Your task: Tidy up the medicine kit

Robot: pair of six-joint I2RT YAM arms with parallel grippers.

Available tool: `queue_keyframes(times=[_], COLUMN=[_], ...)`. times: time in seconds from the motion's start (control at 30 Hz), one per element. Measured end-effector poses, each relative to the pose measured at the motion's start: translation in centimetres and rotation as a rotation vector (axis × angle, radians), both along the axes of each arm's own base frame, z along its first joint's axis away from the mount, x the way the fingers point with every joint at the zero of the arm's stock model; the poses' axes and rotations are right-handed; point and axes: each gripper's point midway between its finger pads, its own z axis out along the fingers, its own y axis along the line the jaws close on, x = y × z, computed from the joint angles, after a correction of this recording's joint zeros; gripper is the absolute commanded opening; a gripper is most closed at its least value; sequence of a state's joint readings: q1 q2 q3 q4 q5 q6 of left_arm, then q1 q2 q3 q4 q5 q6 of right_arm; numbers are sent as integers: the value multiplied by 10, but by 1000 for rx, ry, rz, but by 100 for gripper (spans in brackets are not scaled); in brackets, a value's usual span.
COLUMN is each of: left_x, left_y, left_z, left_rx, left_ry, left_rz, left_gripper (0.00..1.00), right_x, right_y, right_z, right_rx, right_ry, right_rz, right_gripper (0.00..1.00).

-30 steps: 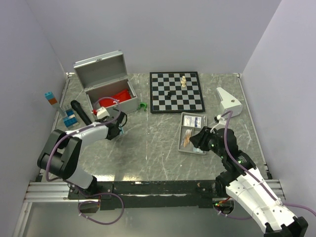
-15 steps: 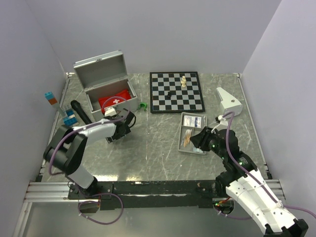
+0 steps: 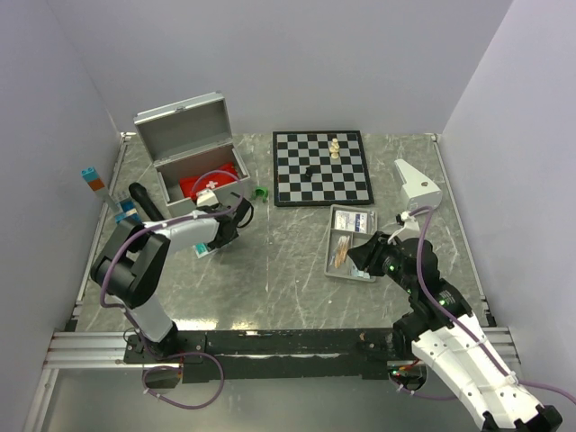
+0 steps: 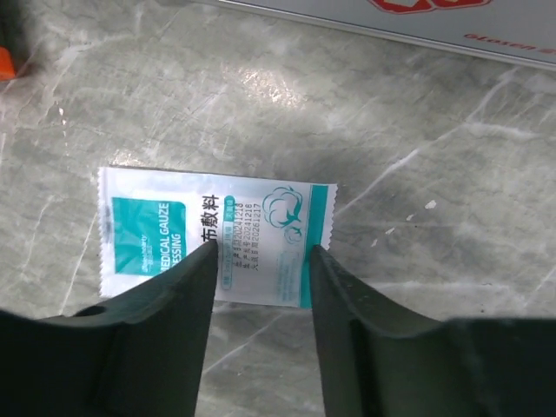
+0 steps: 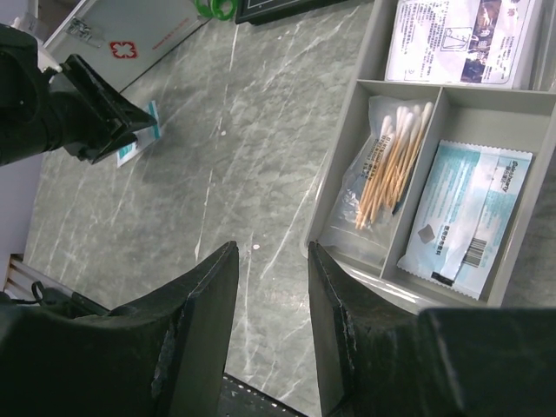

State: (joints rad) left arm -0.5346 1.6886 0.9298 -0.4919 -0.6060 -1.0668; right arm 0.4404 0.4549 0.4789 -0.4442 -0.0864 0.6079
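The medicine kit's silver case (image 3: 184, 144) stands open at the back left, and its red white-cross pouch (image 3: 207, 184) lies flat inside. Just in front of the case, my left gripper (image 4: 263, 250) points down at the table. It is open, its fingers straddling a white and teal gauze packet (image 4: 217, 248) that lies flat on the marble. The right wrist view also shows that packet (image 5: 139, 143) under the left gripper (image 5: 104, 122). My right gripper (image 5: 271, 248) hangs open and empty over the grey tray (image 5: 334, 204).
The grey tray (image 3: 331, 256) holds cotton swabs (image 5: 391, 165), a flat blue packet (image 5: 465, 213) and a small box (image 5: 465, 39). A chessboard (image 3: 321, 167) with pieces lies at the back, a white object (image 3: 417, 184) to its right. Blue and orange blocks (image 3: 93, 177) stand at the left wall.
The red pouch, tilted over the case a second ago, now lies flat inside. My left gripper let go, opened and moved right and nearer, over the gauze packet. The right arm stayed put.
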Motion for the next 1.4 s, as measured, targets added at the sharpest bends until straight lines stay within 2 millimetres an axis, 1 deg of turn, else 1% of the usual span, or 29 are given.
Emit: queue_keyframes(times=[0.07, 0.27, 0.33, 0.37, 0.5, 0.6, 0.63, 0.73, 0.8, 0.83, 0.97, 1.07, 1.1, 1.13, 1.17, 1.23, 1.3, 1.4], left_x=[1, -6, -8, -8, -11, -20, -25, -46, -59, -62, -67, -73, -76, -77, -81, -87, -96, -115], left_y=[-1, 5, 7, 7, 6, -4, -11, -42, -73, -88, -167, -218, -236, -248, -263, -287, -305, -329], left_z=[-1, -1, -1, -1, 0, 1, 2, 9, 23, 32, 88, 128, 137, 142, 145, 140, 128, 106], left_rx=[-7, -6, -6, -9, -22, -35, -42, -79, -106, -122, -202, -249, -261, -268, -271, -253, -214, -151], left_ry=[-8, -25, -29, -34, -52, -55, -50, -28, -46, -63, -193, -294, -319, -334, -346, -360, -360, -358], left_rz=[-8, -23, -26, -24, -33, -68, -94, -211, -332, -380, -637, -816, -886, -941, -1014, -1156, -1290, -1518], left_gripper=[35, 15, 3, 1, 1, 1, 1, 1, 1, 1, 1, 1, 1, 1, 1, 1, 1, 1], right_x=[0, 0, 0, 0, 0, -1, -2, -3, -3, -3, -1, 0, 0, -1, -2, -4, -7, -11], right_y=[0, 0, 0, 0, 0, 0, -1, -2, -4, -5, -11, -17, -19, -21, -25, -29, -33, -38], right_z=[0, -1, -1, -1, -2, -4, -5, -6, -4, -1, 25, 43, 47, 48, 50, 50, 48, 42], right_rx=[0, -1, -1, -2, -5, -7, -8, -14, -26, -31, -48, -62, -68, -75, -86, -99, -110, -128], right_ry=[1, 3, 3, 3, 11, 18, 20, 28, 32, 29, -24, -67, -76, -78, -80, -80, -72, -52], right_rz=[0, 0, 0, 0, 0, 0, 0, -1, -11, -13, -28, -46, -53, -59, -68, -82, -91, -106], right_gripper=[45, 45, 45, 45, 45, 45, 45, 45, 45, 45, 45, 45, 46, 46, 45, 46, 45, 46])
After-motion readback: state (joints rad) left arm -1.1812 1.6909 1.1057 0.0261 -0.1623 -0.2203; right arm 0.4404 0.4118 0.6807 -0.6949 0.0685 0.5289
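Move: The left fingers stand low around the right part of the gauze packet, its middle about 2 cm to the left and 1 cm below. The grey tray it goes to lies level with this hand, about 31 cm right; the silver box is 14 cm ahead and 4 cm left, the green scissors 12 cm ahead and 9 cm right. From the right hand the packet lies 11 cm ahead, 32 cm left, 15 cm below. Shut the left gripper fully to pinch the gauze packet by its right part, easing back a centimetre. Then swing it about 32 cm right and some 10 cm back towards the tray's near end, climbing to about 14 cm and sinking 3 at the close, wrist turning about 80 degrees clockwise. Meanwhile raise the open, empty right hand about 5 cm and draw it 4 cm right. ##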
